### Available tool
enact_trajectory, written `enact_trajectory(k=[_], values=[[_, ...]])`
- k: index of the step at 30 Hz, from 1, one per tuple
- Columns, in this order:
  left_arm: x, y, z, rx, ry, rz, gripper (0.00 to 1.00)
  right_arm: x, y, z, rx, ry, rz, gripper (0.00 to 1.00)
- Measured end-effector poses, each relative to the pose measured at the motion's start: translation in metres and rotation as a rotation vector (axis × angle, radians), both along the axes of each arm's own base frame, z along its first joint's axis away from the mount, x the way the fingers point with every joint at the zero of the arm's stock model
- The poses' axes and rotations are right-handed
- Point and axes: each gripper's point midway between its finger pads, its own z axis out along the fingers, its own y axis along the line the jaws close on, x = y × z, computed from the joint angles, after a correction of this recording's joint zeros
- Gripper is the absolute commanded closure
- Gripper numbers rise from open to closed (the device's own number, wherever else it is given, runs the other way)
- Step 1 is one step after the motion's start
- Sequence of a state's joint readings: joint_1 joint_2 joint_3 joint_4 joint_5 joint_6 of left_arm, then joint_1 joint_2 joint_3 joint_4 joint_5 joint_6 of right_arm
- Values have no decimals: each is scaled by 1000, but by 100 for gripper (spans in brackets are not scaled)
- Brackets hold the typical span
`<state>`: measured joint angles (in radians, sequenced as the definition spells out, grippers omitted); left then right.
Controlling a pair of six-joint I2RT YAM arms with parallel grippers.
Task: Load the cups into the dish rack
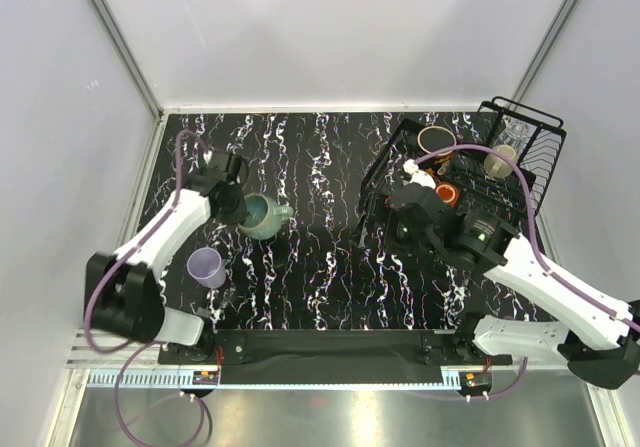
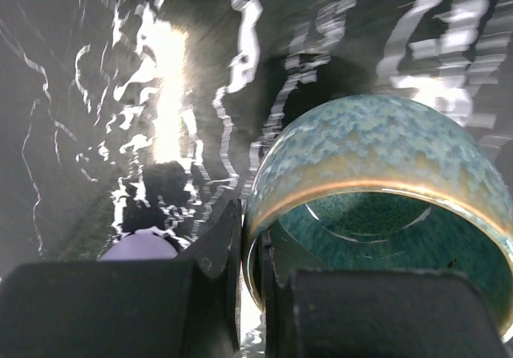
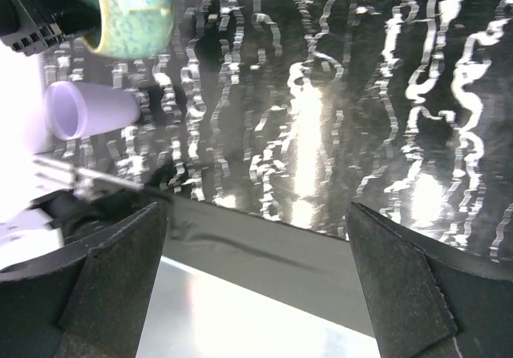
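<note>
The teal-green mug (image 1: 263,215) hangs tilted over the marbled table at the left. My left gripper (image 1: 236,207) is shut on its rim. In the left wrist view the mug (image 2: 377,158) fills the right side, and the gripper (image 2: 250,254) has one finger outside the wall and one inside. The lavender tumbler (image 1: 206,267) stands upright nearer the front edge, also seen in the right wrist view (image 3: 88,110). The black wire dish rack (image 1: 545,157) stands at the far right with several cups in it. My right gripper (image 3: 256,278) hangs open and empty beside the rack.
The rack holds a beige mug (image 1: 437,139), a small orange mug (image 1: 447,194) and a clear glass (image 1: 517,127). White walls close in the table on three sides. The black front strip (image 1: 320,345) runs between the arm bases.
</note>
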<state>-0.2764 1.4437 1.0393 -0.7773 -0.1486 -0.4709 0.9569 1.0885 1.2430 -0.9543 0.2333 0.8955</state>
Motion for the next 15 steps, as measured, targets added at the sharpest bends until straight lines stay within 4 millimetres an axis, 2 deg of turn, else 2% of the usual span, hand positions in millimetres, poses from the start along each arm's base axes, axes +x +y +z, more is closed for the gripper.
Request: enact_trajectory(k=[3,5,8,11,13,15], values=[[5,-10,43,-82,-137,-27,100,-5,4,12,67,-8,13,0],[5,-21,82,-167,-270,-70,100,-9,10,21,134,-12,33,0],[-4,-40,144,-307,-483,-167,100,-16,24,33,239,-2,70,0],[-17,-57,195,-413,-667,-268,100,-24,45,46,351,32,127,0],[-27,-65,219,-461,-765,-334,100,-30,63,57,441,65,178,0],[-35,-70,231,-489,-836,-380,100,-35,80,66,529,101,223,0]])
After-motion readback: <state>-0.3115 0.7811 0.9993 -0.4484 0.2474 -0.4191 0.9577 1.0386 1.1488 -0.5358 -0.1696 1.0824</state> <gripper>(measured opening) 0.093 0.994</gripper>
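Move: The green cup, already pinched by its rim, has its middle some 5 cm right of the left hand, 1 ahead and 3 below. It is taken towards the right gripper, about 30 cm right, 7 back and 16 above; the purple cup stands 8 left, 10 back, 6 below. From the right hand the green cup lies roughly 25 cm left, 8 ahead, 19 below; the dish rack's middle is 15 right, 13 ahead, 20 below. Left hand hoists pinched green cup about 23 cm, fingers tilting up; open right hand rises leftwards towards it. ##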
